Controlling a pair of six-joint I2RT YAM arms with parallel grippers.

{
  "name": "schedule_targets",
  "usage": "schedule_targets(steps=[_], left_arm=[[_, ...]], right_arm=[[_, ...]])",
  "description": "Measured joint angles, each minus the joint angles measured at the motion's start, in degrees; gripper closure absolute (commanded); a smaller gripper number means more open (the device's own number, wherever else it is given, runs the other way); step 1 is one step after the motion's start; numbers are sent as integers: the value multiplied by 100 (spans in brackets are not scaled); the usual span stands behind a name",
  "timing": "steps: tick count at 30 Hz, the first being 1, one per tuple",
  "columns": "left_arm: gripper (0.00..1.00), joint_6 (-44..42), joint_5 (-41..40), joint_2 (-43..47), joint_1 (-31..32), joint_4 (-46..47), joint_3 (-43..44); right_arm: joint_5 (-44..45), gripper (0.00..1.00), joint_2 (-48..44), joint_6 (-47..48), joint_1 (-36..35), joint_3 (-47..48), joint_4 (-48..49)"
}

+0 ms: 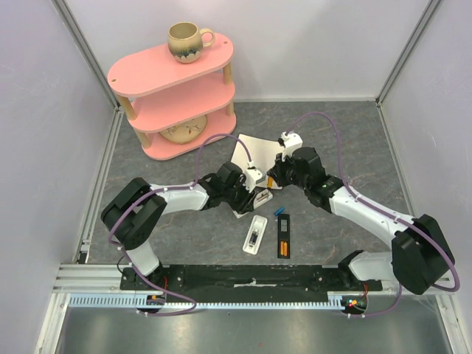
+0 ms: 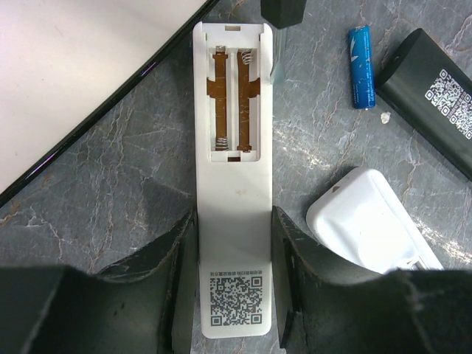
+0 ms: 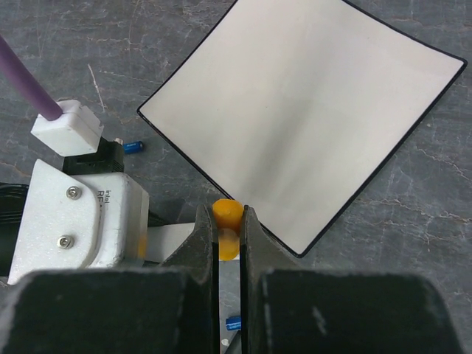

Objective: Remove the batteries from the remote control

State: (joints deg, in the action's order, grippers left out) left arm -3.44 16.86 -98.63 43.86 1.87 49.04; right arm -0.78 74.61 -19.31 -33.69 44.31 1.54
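Note:
My left gripper (image 2: 234, 221) is shut on the lower end of a white remote control (image 2: 232, 125) that lies face down on the table. Its battery bay is uncovered and holds no cells, only springs and brown strips. A blue battery (image 2: 361, 66) lies loose to its right. My right gripper (image 3: 228, 221) is shut on an orange-handled screwdriver (image 3: 227, 214), standing over the remote's top end. In the top view the two grippers (image 1: 254, 193) (image 1: 274, 179) meet near the table's middle. A black remote (image 1: 284, 236) holds orange batteries (image 1: 283, 243).
A second white remote (image 1: 256, 236) lies near the front beside the black one. A white card (image 1: 254, 151) lies behind the grippers. At the back left stands a pink three-tier shelf (image 1: 173, 88) with a mug (image 1: 186, 40) on top. Grey walls close in both sides.

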Motion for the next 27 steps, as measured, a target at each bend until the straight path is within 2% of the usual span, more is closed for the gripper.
schedule_targets(steps=[6,13,21,27], left_arm=[[98,50,-146,111,15,31,-96],[98,461,-973,1156,-109,-175,-785],[98,914,-1779,2820,-723,-186,-1329],[98,1322,-2590,2903,-1161,-813,-1244]], right_arm=[[2,100,-181,-4,22,-66,-20],[13,100,-616,-20,52,-234,61],[-13,100,-684,-61,55,-424,153],[-85,100,-649,-68,55,-466,238]])
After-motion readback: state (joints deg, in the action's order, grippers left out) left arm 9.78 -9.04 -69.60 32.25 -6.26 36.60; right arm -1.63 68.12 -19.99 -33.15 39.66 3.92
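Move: The left hand already grips the emptied remote at table level. Open table below the pink shelf lies about 18 cm to its left and 6 cm ahead. One loose blue battery is roughly 9 cm left and 6 cm ahead of that hand; the other is about 10 cm right and 1 cm back. The second white remote sits 2 cm right and 10 cm back. From the right hand, that open spot is some 26 cm left, level, 13 cm below. The left hand carries the emptied remote some 15 cm left and 7 up, turning 40 degrees counter-clockwise. ##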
